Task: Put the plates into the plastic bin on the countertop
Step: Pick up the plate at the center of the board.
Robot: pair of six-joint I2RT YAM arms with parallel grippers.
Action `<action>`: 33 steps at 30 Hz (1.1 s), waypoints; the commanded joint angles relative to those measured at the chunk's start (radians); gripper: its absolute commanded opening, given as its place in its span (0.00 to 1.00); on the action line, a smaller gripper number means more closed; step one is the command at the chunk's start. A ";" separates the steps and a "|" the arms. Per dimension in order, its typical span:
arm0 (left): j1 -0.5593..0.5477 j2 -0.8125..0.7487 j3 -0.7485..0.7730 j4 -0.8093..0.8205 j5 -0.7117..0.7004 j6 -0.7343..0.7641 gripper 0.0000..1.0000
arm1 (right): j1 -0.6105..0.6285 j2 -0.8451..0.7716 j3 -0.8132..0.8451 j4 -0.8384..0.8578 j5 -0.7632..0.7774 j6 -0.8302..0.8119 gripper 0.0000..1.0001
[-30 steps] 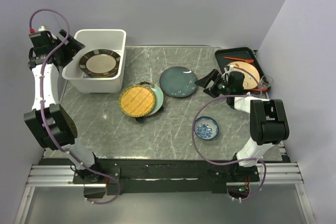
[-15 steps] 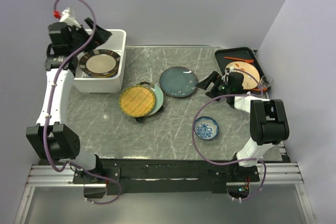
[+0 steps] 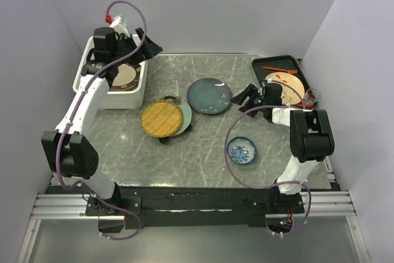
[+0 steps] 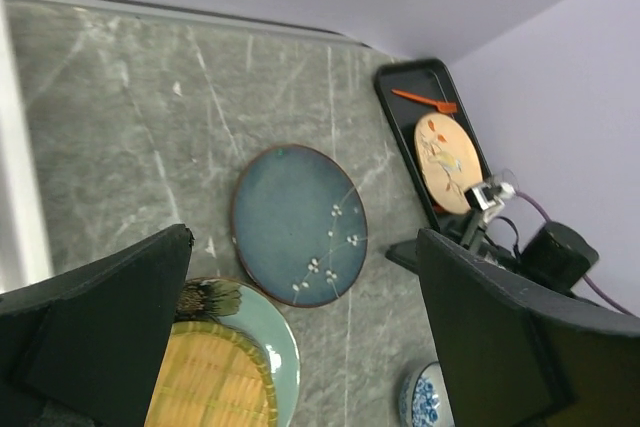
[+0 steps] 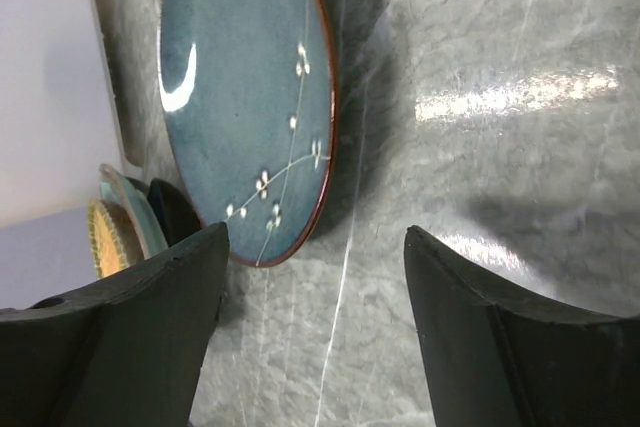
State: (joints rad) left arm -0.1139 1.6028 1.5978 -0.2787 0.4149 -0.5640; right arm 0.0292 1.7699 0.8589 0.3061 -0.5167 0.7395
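Observation:
The white plastic bin [image 3: 111, 93] stands at the back left of the countertop [image 3: 203, 146], with a dark-rimmed plate [image 3: 125, 76] inside, partly hidden by my left arm. My left gripper [image 3: 145, 47] hovers open and empty over the bin's far right corner. A grey-blue plate [image 3: 209, 95] [image 4: 298, 224] [image 5: 245, 97] lies mid-table. My right gripper [image 3: 243, 98] sits low just right of it, open, its fingers [image 5: 120, 337] short of the rim with nothing between them. A yellow woven plate [image 3: 160, 118] [image 4: 205, 377] rests on a pale green plate [image 3: 183, 115] [image 4: 272, 342].
A black tray [image 3: 278, 64] at the back right holds a tan plate [image 3: 286, 87] with orange marks. A small glass [image 3: 313, 97] stands beside it. A blue-and-white dish [image 3: 242, 149] sits near the front right. A dark object [image 3: 166, 138] peeks from under the stacked plates.
My left arm has swung up from the bin's left side, across it, to its far right corner. The right gripper has stayed beside the grey-blue plate.

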 commanded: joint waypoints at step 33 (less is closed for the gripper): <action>-0.155 0.081 -0.003 0.036 0.042 0.050 0.99 | 0.083 0.270 0.201 0.073 -0.019 0.106 0.22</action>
State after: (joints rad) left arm -0.2592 1.6676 1.5726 -0.2459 0.4370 -0.5537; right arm 0.1036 2.0243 1.0351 0.3470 -0.5278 0.8349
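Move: From the right hand the dark plate's middle lies about 12 cm left, 5 cm ahead and 5 cm below; at that height the blue bowl sits some 19 cm back and 1 cm right, and the black tray about 19 cm right and 9 cm ahead. For the left hand the dark plate is roughly 21 cm right, 2 cm ahead and 32 cm down, with the green plate 4 cm right, 9 cm back, equally low. The right hand slides in low on the dark plate's near right rim, going about 4 cm left, nearly as far down and 3 cm forward, its half-closed fingers narrowing until they straddle the rim, without a sure sign of a grip yet. Meanwhile the open left hand swings some 7 cm right, away from over the bin and towards the dark plate, sinking about 3 cm late on and turning roughly 10 degrees clockwise. ##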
